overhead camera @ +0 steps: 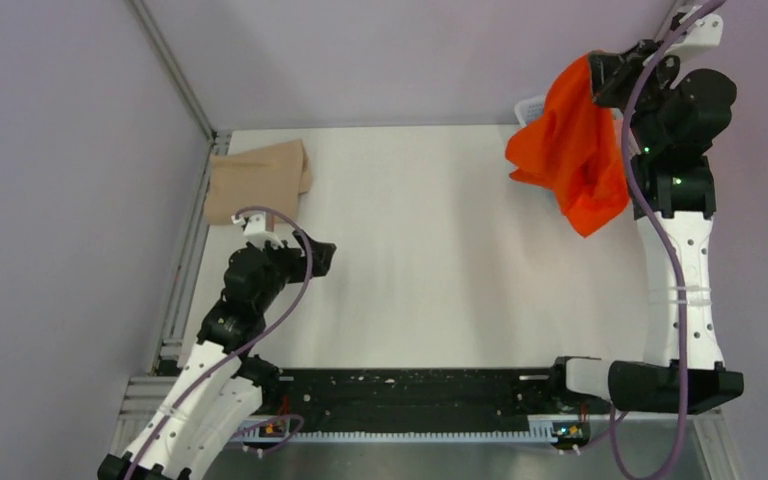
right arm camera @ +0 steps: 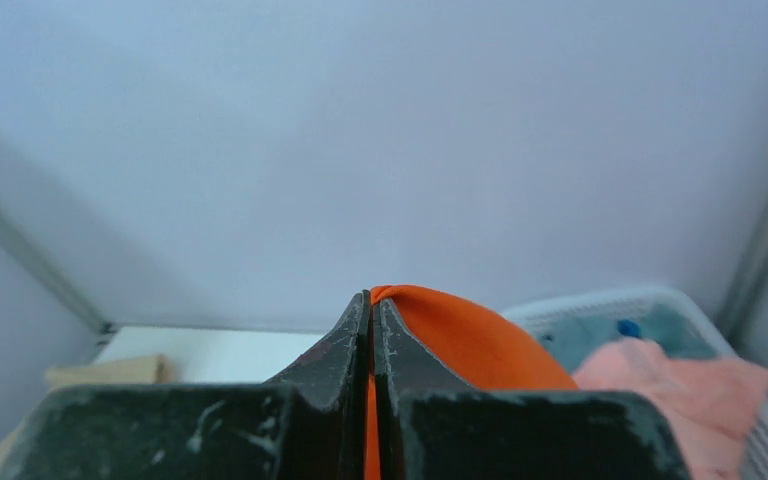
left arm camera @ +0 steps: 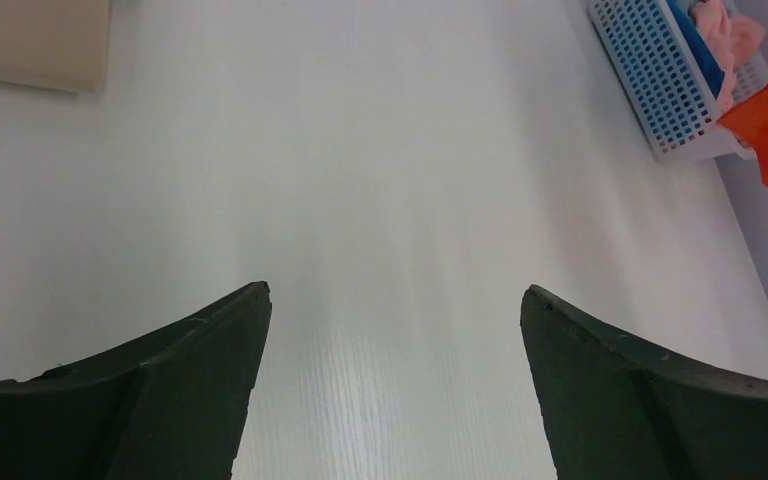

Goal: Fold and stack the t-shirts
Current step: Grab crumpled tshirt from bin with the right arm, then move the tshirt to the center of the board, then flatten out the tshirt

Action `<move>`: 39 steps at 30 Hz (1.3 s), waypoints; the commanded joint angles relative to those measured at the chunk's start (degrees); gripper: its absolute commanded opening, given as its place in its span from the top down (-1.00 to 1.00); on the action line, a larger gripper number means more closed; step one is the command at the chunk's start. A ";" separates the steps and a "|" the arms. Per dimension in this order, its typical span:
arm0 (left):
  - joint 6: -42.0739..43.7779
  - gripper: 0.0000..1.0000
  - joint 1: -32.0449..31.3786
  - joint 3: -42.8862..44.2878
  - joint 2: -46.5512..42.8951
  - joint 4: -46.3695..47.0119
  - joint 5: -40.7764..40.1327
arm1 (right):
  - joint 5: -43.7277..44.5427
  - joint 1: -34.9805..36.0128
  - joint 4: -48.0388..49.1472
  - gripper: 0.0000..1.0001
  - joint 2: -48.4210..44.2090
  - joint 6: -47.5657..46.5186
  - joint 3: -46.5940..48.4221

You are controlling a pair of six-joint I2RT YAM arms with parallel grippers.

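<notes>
A bright orange t-shirt hangs bunched in the air at the table's far right. My right gripper is shut on its top edge, and orange cloth shows between the closed jaws. A tan-beige t-shirt lies folded at the far left corner, also seen in the left wrist view. Near the left edge my left gripper is open with nothing between its fingers. Salmon-pink and blue t-shirts lie in the basket.
A white lattice basket stands at the far right corner, mostly hidden behind the orange shirt in the top view. Grey walls and a metal frame post enclose the white table. A black rail runs along the near edge.
</notes>
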 commanded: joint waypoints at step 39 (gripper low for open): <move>-7.31 -0.89 -3.67 3.69 30.52 10.83 9.94 | 29.62 47.22 -1.88 -0.97 -19.17 13.52 -57.01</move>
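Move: Below the right hand, which already holds the hanging orange t-shirt high up, the open mid-table spot it is taken to lies about 50 cm down, some 23 cm left and 9 cm back. The white bin is roughly 11 cm ahead of that hand, 9 cm right and 46 cm below; the pink t-shirt inside lies about 10 cm ahead, 10 cm right, 44 cm below. From the left hand, the mid-table spot is about 5 cm ahead, 17 cm right and 19 cm below. Swinging the held orange t-shirt left and back from beside the bin, the right hand turns counter-clockwise, then plunges about 40 cm towards mid-table, tipping its fingers down and opening them wide to let go, and lifts some 5 cm clear. Late on, the open left hand sinks about 10 cm beside the landing spot, drifting right and tipping down. ##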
